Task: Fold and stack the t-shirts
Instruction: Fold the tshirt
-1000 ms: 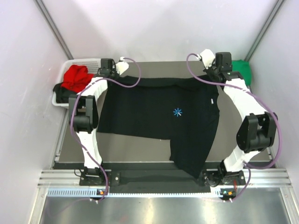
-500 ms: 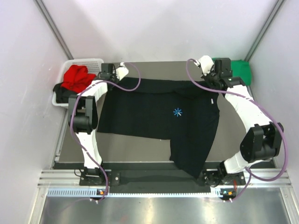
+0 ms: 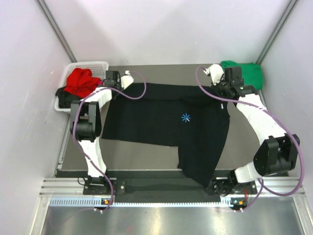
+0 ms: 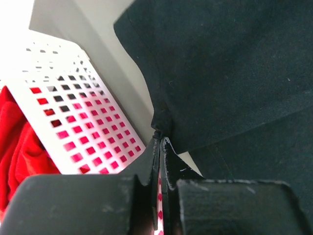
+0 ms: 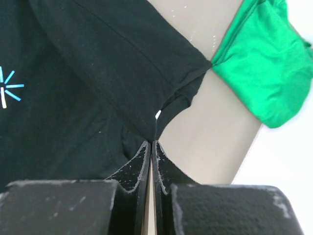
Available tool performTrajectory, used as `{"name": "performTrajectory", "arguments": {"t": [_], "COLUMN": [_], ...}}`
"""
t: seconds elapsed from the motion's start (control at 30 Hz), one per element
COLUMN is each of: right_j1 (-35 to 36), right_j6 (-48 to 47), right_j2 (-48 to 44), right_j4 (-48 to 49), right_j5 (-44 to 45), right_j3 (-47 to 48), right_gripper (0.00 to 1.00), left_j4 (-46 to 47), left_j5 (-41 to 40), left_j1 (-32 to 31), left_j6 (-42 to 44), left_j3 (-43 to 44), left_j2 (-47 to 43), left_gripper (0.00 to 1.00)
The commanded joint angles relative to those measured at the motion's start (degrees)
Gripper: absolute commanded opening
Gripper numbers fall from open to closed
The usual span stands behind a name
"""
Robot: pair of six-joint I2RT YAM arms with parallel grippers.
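Observation:
A large black t-shirt (image 3: 161, 117) with a tiny blue mark (image 3: 186, 117) lies spread over the table, its lower right part hanging over the near edge. My left gripper (image 3: 117, 85) is shut on the shirt's far left corner; in the left wrist view the cloth (image 4: 230, 73) bunches at the closed tips (image 4: 160, 140). My right gripper (image 3: 222, 91) is shut on the far right corner by the sleeve (image 5: 146, 63), and the fabric is pinched at its tips (image 5: 151, 143). A green t-shirt (image 3: 247, 73) lies folded at the far right corner. A red t-shirt (image 3: 80, 81) sits in the basket.
The white lattice basket (image 3: 93, 65) stands off the table's far left corner, close beside my left gripper, its wall (image 4: 73, 112) filling the left part of the left wrist view. Dark cloth (image 3: 62, 95) lies under the red shirt. Grey walls close in on both sides.
Both grippers have come a little toward the near side and lower, drawing the shirt's far edge with them. The right arm's elbow has swung outward to the right.

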Motion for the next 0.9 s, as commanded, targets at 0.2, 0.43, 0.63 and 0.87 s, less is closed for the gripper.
{"name": "performTrajectory", "arguments": {"t": [0.2, 0.43, 0.63, 0.87], "right_j1": [1.2, 1.7, 2.9, 3.5], "right_j6": [2.3, 2.7, 2.8, 3.0], "right_j2": [-2.6, 0.1, 1.9, 2.7], "right_j4": [0.3, 0.6, 0.8, 0.8], "right_j5": [-3.0, -4.5, -5.5, -5.7], "right_j3": [-2.4, 0.8, 1.6, 2.5], "right_gripper": [0.00, 0.00, 0.00, 0.00], "left_j4": [-1.0, 1.4, 0.3, 1.6], "left_j5": [-2.2, -5.2, -5.1, -6.7], "left_j1": [0.6, 0.8, 0.0, -1.9], "left_j6": [0.2, -3.7, -9.2, -10.0], "left_j3": [-1.4, 0.8, 10.4, 10.3], "left_j2": [-1.6, -3.8, -2.6, -1.8], "left_gripper": [0.00, 0.16, 0.24, 0.29]}}
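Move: Just under the left hand, about 1 cm back and 2 cm down, lies the laying spot for its pinched edge of the black t-shirt; the basket stands roughly 19 cm left and 3 cm farther out, the shirt's blue star some 44 cm right and 14 cm back. The right hand holds its edge about 15 cm above its own laying spot, with the star 19 cm left and nearly level, and the white label 6 cm ahead and 4 cm right. Easing the last centimetre or so down and back, the left hand opens its fingers about a quarter, lets go of the edge, then lifts clear, some 9 cm up and 5 cm forward. Meanwhile the right hand keeps its pinch on the other end and, after drawing back slightly, carries it about 3 cm left, towards the star, and 3 cm down towards the shirt. ##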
